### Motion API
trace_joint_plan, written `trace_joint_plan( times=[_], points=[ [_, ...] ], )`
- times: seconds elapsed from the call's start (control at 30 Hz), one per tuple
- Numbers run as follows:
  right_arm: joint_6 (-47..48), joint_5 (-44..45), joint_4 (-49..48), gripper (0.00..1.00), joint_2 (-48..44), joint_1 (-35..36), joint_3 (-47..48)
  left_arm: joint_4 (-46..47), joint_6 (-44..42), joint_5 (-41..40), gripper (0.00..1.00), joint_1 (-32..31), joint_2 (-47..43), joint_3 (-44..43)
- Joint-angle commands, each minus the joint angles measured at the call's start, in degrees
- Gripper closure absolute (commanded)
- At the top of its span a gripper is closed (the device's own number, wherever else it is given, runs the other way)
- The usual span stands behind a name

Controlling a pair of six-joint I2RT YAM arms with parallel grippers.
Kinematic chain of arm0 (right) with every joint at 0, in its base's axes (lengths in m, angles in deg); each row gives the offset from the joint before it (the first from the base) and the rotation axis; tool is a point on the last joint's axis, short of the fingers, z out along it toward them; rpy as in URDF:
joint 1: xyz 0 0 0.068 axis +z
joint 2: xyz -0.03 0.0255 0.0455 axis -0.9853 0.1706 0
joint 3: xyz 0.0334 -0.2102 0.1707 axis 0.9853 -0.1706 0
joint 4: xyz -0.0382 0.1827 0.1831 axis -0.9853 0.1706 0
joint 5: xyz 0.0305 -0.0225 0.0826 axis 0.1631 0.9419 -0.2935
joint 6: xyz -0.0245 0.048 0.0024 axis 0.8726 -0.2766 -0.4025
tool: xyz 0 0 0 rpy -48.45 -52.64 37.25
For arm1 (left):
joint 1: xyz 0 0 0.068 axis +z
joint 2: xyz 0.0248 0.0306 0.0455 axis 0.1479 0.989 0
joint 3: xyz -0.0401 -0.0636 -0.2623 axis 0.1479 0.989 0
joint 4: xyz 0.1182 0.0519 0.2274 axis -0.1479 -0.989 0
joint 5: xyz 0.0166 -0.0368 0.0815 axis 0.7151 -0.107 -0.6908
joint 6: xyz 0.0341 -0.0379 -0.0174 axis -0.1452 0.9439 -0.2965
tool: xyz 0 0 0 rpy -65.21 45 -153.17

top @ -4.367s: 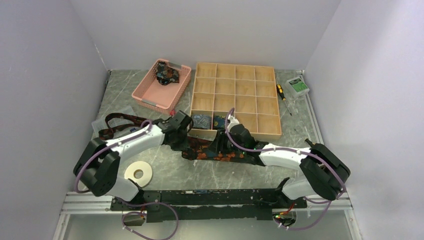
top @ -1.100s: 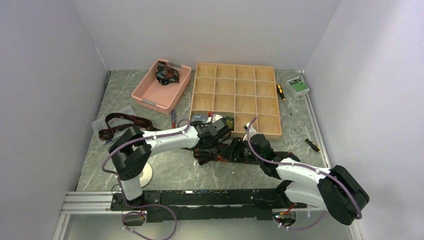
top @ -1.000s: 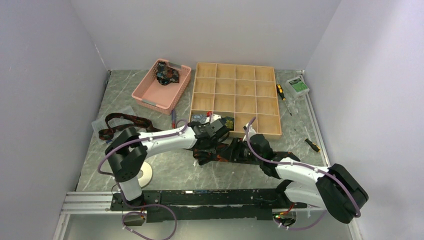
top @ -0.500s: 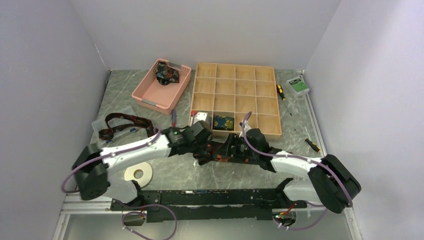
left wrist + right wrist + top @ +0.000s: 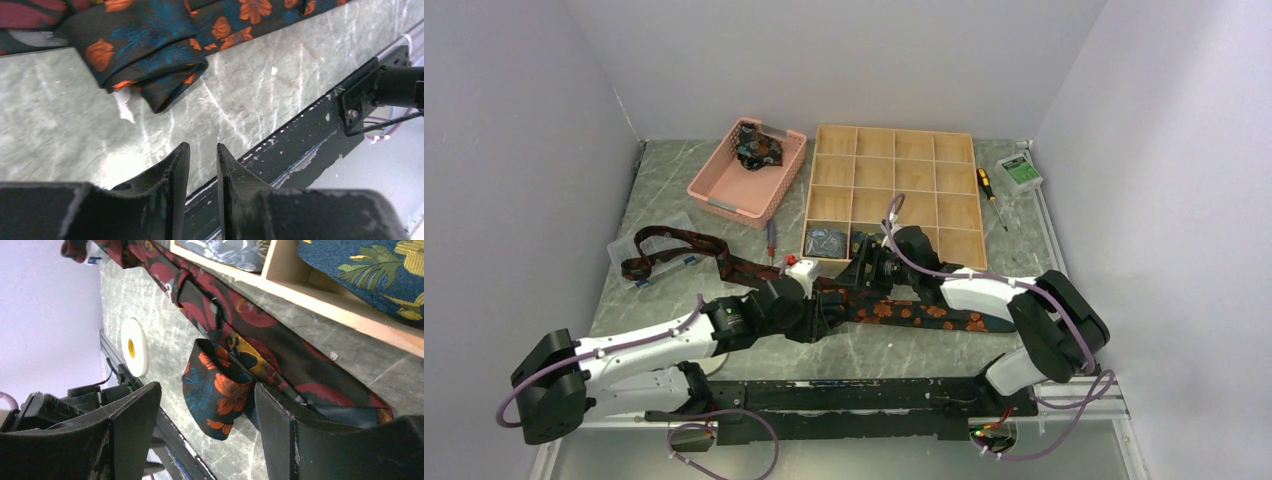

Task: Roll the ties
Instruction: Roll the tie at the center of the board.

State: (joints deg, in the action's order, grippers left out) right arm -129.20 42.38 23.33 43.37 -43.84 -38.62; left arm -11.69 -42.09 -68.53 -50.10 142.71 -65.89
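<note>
A dark tie with orange and blue flowers (image 5: 924,312) lies stretched on the table in front of the wooden tray. Its left end is folded over (image 5: 150,60) (image 5: 220,390). A maroon tie (image 5: 679,245) runs from the left under it and shows in the right wrist view (image 5: 300,360). My left gripper (image 5: 819,312) (image 5: 203,147) sits just near of the folded end, its jaws a narrow gap apart with nothing between them. My right gripper (image 5: 864,275) (image 5: 207,387) is wide open and empty over the folded end, by the tray's front wall.
The wooden compartment tray (image 5: 914,190) holds a grey rolled tie (image 5: 826,240) and a blue one with yellow leaves (image 5: 370,275). A pink basket (image 5: 724,195) holds a tie bundle. A white tape ring (image 5: 134,346), screwdrivers (image 5: 987,185) (image 5: 770,238) and a green box (image 5: 1020,172) lie around.
My left arm has pulled back towards the near left and off the flowered tie. My right gripper has moved towards the tray. The tie now lies stretched out to the right.
</note>
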Motion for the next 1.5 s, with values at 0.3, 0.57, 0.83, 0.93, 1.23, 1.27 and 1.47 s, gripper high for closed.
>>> trace_joint_plan(
  times=[0.3,0.57,0.83,0.93,1.23,1.27,1.47],
  points=[
    [-3.11,-3.05,2.51,0.27,4.33,0.40,2.49,15.29,0.96,5.35,0.75,-0.40,7.96,4.89],
    [-7.44,-5.76,-1.40,0.30,7.84,0.61,2.38,15.10,0.48,-2.04,0.83,-0.37,12.12,5.28],
    [-7.89,-5.23,-1.48,0.31,10.05,0.93,4.47,17.66,1.18,-7.76,0.89,-0.40,15.51,6.17],
    [-8.37,-5.65,-2.50,0.34,11.27,1.17,4.86,18.86,1.39,-10.60,0.92,-0.45,16.64,6.39],
    [-7.81,-5.52,-3.46,0.49,11.23,2.80,3.94,22.82,3.05,-14.55,0.94,-0.37,17.68,8.48],
    [-7.65,-5.31,-3.71,0.50,11.16,2.92,3.53,22.95,3.49,-15.14,0.95,-0.37,17.70,8.72],
    [-6.39,-4.43,-6.13,0.62,10.65,3.64,1.64,25.21,5.70,-17.95,0.96,-0.44,18.09,10.89]
  ],
)
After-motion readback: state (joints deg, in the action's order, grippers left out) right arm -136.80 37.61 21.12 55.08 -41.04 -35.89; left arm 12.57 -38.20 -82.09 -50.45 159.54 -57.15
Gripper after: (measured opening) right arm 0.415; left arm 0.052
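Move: The part-rolled flowered tie lies about 8 cm ahead of the left gripper, 2 cm to its right and 7 cm below it. From the right gripper the same roll is some 5 cm left, 2 cm back and 6 cm down. The burgundy tie's stretch passes roughly 5 cm beyond the roll, level with it sideways. The grey tie in the box sits about 16 cm straight beyond the roll. Bring the left gripper down about 7 cm to the board, then slide it forward some 4 cm to the roll's near edge, shutting its part-open fingers on the way and turning slightly counter-clockwise. Meanwhile lower the right gripper about 4 cm, edging left and a little back, tilting some 15 degrees, then part-close its fingers around the roll. ##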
